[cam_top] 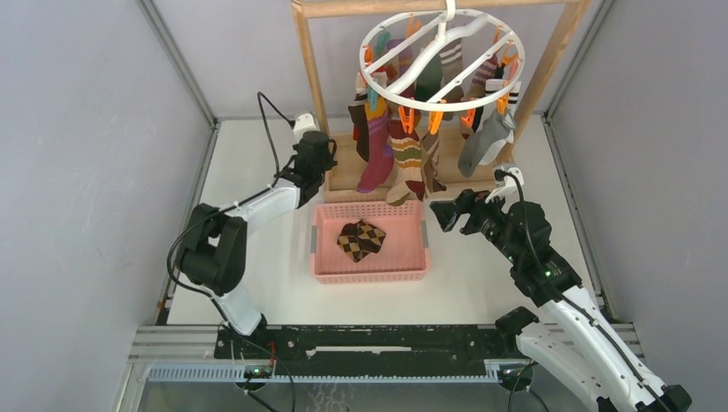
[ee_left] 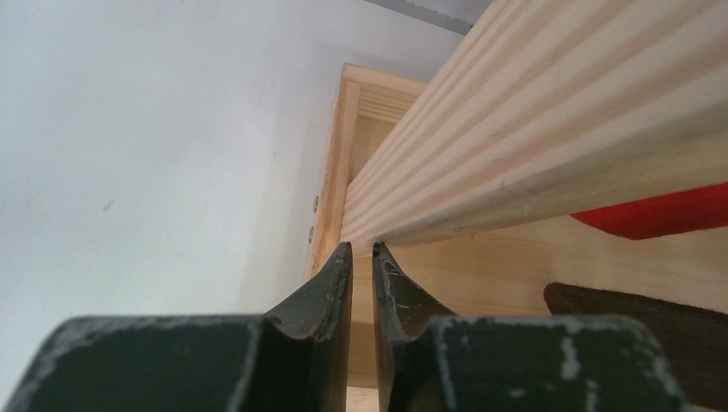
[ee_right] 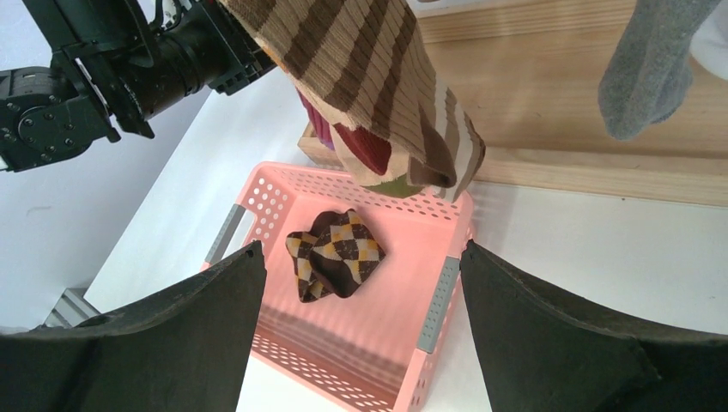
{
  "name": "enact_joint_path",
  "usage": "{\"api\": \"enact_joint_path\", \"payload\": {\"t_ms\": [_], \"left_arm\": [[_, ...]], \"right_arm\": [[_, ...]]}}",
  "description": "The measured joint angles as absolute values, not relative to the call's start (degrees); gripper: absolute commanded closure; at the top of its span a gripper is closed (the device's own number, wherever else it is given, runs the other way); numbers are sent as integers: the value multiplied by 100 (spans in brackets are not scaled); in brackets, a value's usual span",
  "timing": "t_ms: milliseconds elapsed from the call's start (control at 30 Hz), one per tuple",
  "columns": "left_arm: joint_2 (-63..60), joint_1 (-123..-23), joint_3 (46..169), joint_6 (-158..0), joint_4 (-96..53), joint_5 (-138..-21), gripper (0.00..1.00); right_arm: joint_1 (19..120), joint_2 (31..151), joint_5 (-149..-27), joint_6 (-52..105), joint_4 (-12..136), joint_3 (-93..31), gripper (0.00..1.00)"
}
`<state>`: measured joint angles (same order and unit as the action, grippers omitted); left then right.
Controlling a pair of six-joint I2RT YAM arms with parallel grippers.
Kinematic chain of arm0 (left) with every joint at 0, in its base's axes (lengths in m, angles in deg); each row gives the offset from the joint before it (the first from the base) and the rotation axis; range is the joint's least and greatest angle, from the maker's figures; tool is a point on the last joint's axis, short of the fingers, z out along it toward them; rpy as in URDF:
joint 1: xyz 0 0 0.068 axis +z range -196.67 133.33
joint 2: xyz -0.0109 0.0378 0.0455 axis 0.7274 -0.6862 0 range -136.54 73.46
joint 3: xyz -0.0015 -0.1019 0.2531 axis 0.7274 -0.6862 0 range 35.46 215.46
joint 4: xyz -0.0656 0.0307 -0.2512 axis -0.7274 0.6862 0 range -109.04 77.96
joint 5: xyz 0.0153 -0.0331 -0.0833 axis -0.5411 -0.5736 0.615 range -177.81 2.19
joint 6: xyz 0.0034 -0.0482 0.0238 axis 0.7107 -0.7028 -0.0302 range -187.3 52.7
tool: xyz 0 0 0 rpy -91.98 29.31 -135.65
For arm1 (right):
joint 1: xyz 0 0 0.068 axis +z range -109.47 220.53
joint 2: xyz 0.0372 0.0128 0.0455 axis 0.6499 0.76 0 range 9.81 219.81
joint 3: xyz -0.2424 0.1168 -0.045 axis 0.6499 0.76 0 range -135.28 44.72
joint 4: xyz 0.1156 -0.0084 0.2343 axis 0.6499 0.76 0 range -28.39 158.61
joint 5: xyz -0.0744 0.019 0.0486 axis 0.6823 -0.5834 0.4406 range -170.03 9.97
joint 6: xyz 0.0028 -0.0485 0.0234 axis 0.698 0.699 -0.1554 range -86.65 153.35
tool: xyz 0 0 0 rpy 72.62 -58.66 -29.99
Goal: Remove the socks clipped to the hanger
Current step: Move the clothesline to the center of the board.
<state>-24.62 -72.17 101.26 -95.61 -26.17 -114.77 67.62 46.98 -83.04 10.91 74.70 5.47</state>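
Note:
The hanger (cam_top: 427, 57) is a white ring hung from the wooden rack, with several socks (cam_top: 408, 154) clipped around its rim. A brown argyle sock (cam_top: 360, 239) lies loose in the pink basket. My left gripper (cam_top: 326, 172) sits low beside the rack's left post, left of the hanging socks. In the left wrist view it (ee_left: 361, 249) is shut to a thin gap with nothing in it. My right gripper (cam_top: 446, 213) hovers at the basket's right rear corner. It (ee_right: 362, 249) is open and empty, below a brown striped sock (ee_right: 369, 77).
The pink basket (cam_top: 369, 270) stands mid-table in front of the wooden rack (cam_top: 311, 77). A rack bar (ee_left: 549, 129) runs close above the left fingers, with a red sock (ee_left: 661, 215) and a dark one (ee_left: 644, 313) beyond. A grey sock (ee_right: 648, 73) hangs at the right. Grey walls enclose the table.

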Motion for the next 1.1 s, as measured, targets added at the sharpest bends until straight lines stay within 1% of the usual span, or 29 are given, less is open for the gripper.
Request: {"api": "enact_joint_path", "payload": {"t_ms": [333,533,600,633,667,767,867,1100], "left_arm": [[-2860,-7088,10681,-9413,-2401,-11457,82],[-2967,-7040,10832,-9365,-2373,-11455,78],[-2967,-7026,10847,-9327,-2353,-11461,71],[-2967,-7013,10851,-9321,-2349,-11464,63],[-2967,-6998,10853,-9299,-2342,-11466,59],[-2923,-6943,10849,-9284,-2252,-11453,51],[-2762,-6928,10832,-9295,-2169,-11426,46],[-1706,-7000,10458,-9389,-2187,-11223,42]], "right_arm": [[6758,4612,-8300,1113,7583,547,10],[6749,4612,-8293,1130,7601,547,10],[6730,4612,-8293,1139,7603,547,10],[6721,4612,-8293,1141,7605,547,10],[6714,4612,-8293,1141,7607,547,10],[6692,4612,-8293,1144,7612,547,10],[6688,4619,-8293,1152,7618,547,10],[6688,4641,-8302,1154,7629,547,10]]}}
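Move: The closed left fingertips are up against the foot of the clothesline stand's left post, about 2 cm ahead and 3 cm below the hand point. From this hand the pink basket's middle lies roughly 25 cm back, 12 cm right and 6 cm down, and the dark brown sock hangs about 9 cm right, 3 cm back and 8 cm higher. From the idle right hand, the post's foot is some 23 cm ahead, 28 cm left and 12 cm down. Forward at a steady pace, the left hand goes on pushing the foot of the left post with its nearly shut fingertips for about 3 cm, then stops. The fingers open to about half while the hand eases about 1 cm left, comes free of the post, and lifts roughly 7 cm, drawing back some 3 cm with the tips tilting up slightly. ##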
